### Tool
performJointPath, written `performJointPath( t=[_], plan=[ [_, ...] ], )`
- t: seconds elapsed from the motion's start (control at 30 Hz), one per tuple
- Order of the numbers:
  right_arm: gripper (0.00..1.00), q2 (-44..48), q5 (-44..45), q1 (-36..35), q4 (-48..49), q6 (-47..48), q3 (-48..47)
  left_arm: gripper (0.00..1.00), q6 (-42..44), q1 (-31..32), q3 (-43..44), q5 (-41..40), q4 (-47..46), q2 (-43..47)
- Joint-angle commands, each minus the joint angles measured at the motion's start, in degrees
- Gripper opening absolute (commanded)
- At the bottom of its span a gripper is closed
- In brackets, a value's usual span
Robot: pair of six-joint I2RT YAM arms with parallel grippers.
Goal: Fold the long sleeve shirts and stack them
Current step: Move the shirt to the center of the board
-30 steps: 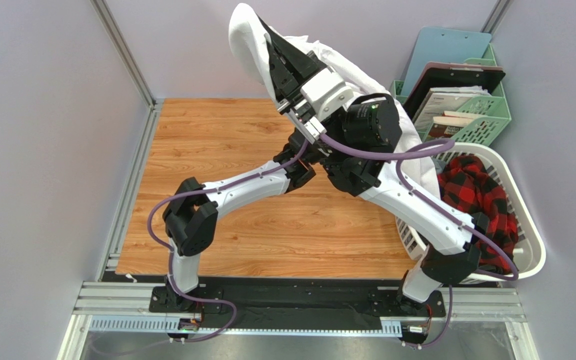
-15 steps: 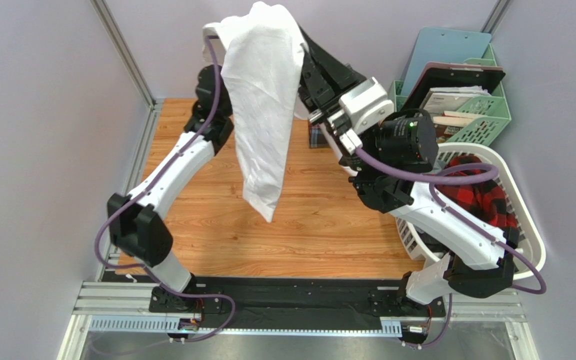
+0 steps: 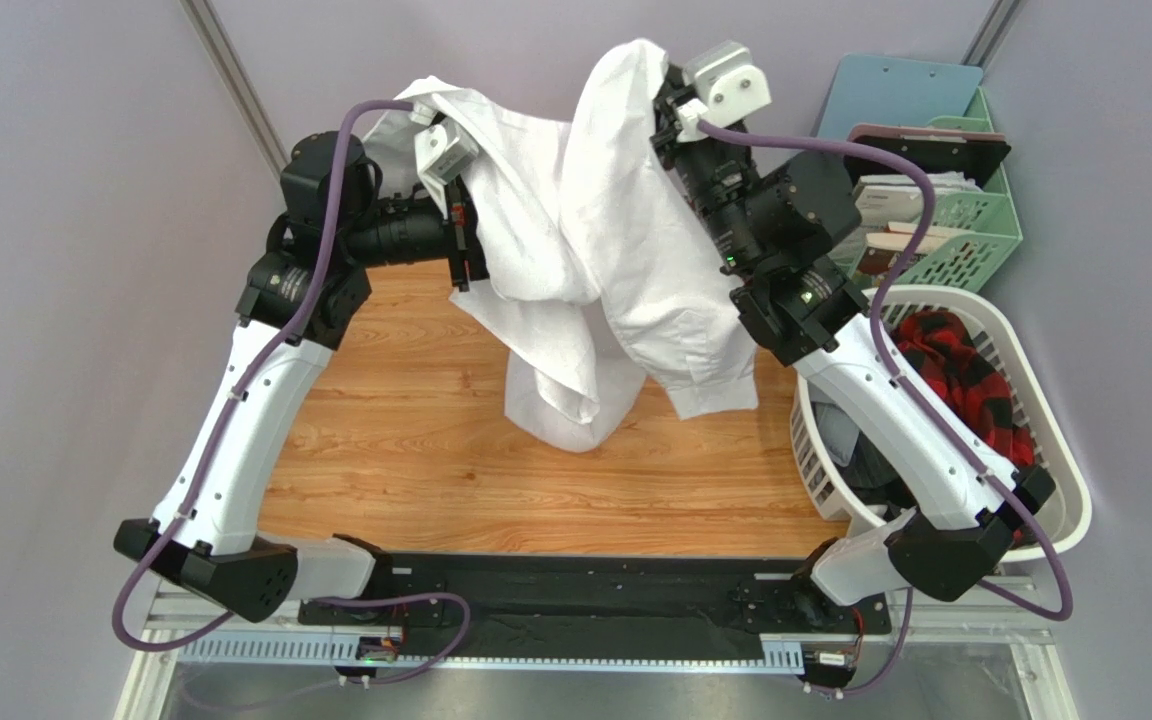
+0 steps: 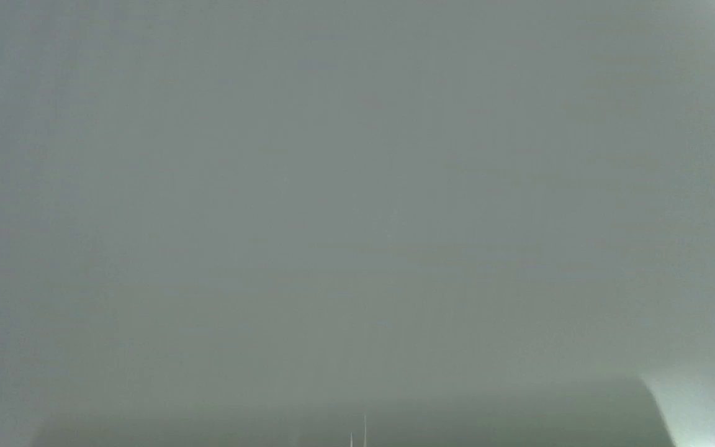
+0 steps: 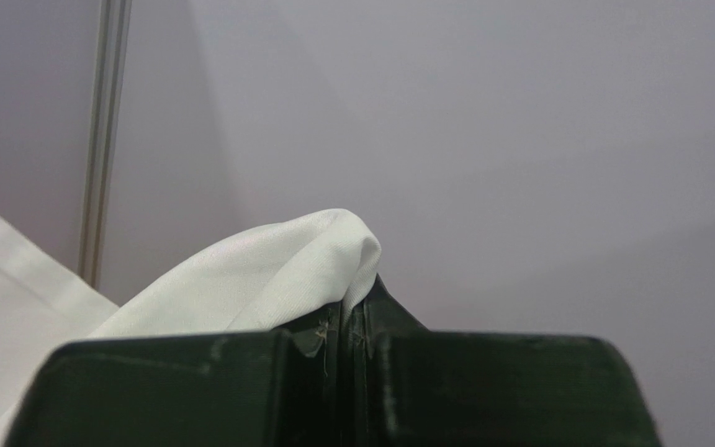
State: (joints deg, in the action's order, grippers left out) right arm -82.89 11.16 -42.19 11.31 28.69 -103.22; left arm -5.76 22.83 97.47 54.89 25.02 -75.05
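Observation:
A white long sleeve shirt (image 3: pixel 612 255) hangs in the air above the wooden table (image 3: pixel 387 435), stretched between both arms, its lower end drooping to the tabletop. My right gripper (image 3: pixel 668 93) is raised at the back; in the right wrist view its jaws (image 5: pixel 357 312) are shut on a fold of the white cloth (image 5: pixel 268 270). My left gripper (image 3: pixel 459 225) points sideways into the shirt's left part and is shut on it. Pale cloth (image 4: pixel 352 186) fills the left wrist view and hides the fingers there.
A white laundry basket (image 3: pixel 1056 450) at the right holds a red and black checked garment (image 3: pixel 973 390). Behind it stands a green file rack (image 3: pixel 988 225) with folders. Grey walls and a metal post (image 3: pixel 244 105) bound the table at left and back.
The left gripper closed on the shirt, then the arm swung out to the left. The right gripper came down and moved to the right. The shirt now spreads between them instead of hanging in one strip.

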Motion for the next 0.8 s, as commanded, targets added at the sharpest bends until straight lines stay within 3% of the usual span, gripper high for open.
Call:
performJointPath(
  t=[0.0, 0.07, 0.17, 0.3, 0.33, 0.37, 0.4, 0.43, 0.47, 0.5, 0.53, 0.63, 0.77],
  plan=[
    [0.00, 3.17, -3.77, -0.26, -7.78, -8.03, 3.28, 0.00, 4.43, -2.17, 2.02, 5.66, 9.95, -0.45],
    [0.00, 3.87, -4.65, -0.26, -10.95, -9.08, 5.12, 0.00, 7.32, -2.26, 2.55, 6.54, 15.72, -1.41],
    [0.00, 7.37, -7.97, -0.26, -13.94, -10.05, 13.90, 0.00, 20.23, -2.26, -1.30, 6.20, 26.09, -0.46],
    [0.00, 11.52, -15.45, -0.34, -20.87, -11.47, 25.76, 0.00, 46.81, -2.70, -9.91, 0.05, 42.72, 0.34],
    [0.16, 11.79, -16.33, -0.26, -26.63, -10.24, 27.09, 0.07, 51.24, -4.27, -13.85, -2.75, 45.88, 0.25],
    [0.32, 11.88, -18.26, 0.00, -30.43, -7.79, 29.54, 0.22, 54.59, -5.59, -15.89, -4.34, 50.00, -0.27],
    [0.46, 11.88, -18.80, 0.53, -34.39, -5.51, 30.61, 0.53, 61.07, -7.34, -17.82, -5.75, 52.04, -0.80],
    [0.70, 11.79, -21.07, 1.67, -40.86, -3.14, 31.49, 0.82, 65.05, -10.93, -20.37, -8.81, 56.59, -2.11],
    [0.83, 11.44, -23.00, 5.07, -44.58, -2.07, 31.94, 0.99, 68.04, -13.14, -21.17, -9.97, 58.11, -2.73],
    [0.96, 11.09, -24.68, 6.84, -47.93, -1.19, 31.68, 0.99, 72.16, -15.42, -21.79, -10.76, 59.43, -3.26],
    [1.00, 10.65, -25.91, 8.52, -53.88, -0.31, 30.98, 0.99, 73.51, -19.54, -21.88, -12.43, 60.67, -3.70],
    [1.00, 7.75, -33.97, 14.15, -64.90, -1.78, 28.08, 0.99, 75.19, -26.07, -22.41, -15.15, 60.95, -3.79],
    [1.00, 4.67, -41.73, 17.49, -71.42, -3.29, 28.33, 0.99, 73.71, -26.79, -24.34, -16.92, 59.63, -2.65]
  ],
)
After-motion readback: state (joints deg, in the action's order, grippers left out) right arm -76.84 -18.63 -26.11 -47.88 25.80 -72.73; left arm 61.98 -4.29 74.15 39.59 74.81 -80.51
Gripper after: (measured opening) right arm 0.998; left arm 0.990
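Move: The white shirt hangs from both grippers; its goal, the middle of the board, lies roughly 46 cm below the left hand and 5 cm ahead, level with it sideways. From the right hand that spot is some 60 cm down, 11 cm left and 5 cm back. The folded plaid shirt lies about 16 cm ahead and 10 cm right of the right hand, the laundry basket's middle some 40 cm right and 12 cm back. The white shirt, still pinched high at both ends, is swung down towards the board, and both grippers open wide partway through, letting it go. The left hand sinks about 30 cm, then draws off to its left as its fingers tip down; the right sinks some 40 cm, easing back and at last right, fingers pitching steeply down. ##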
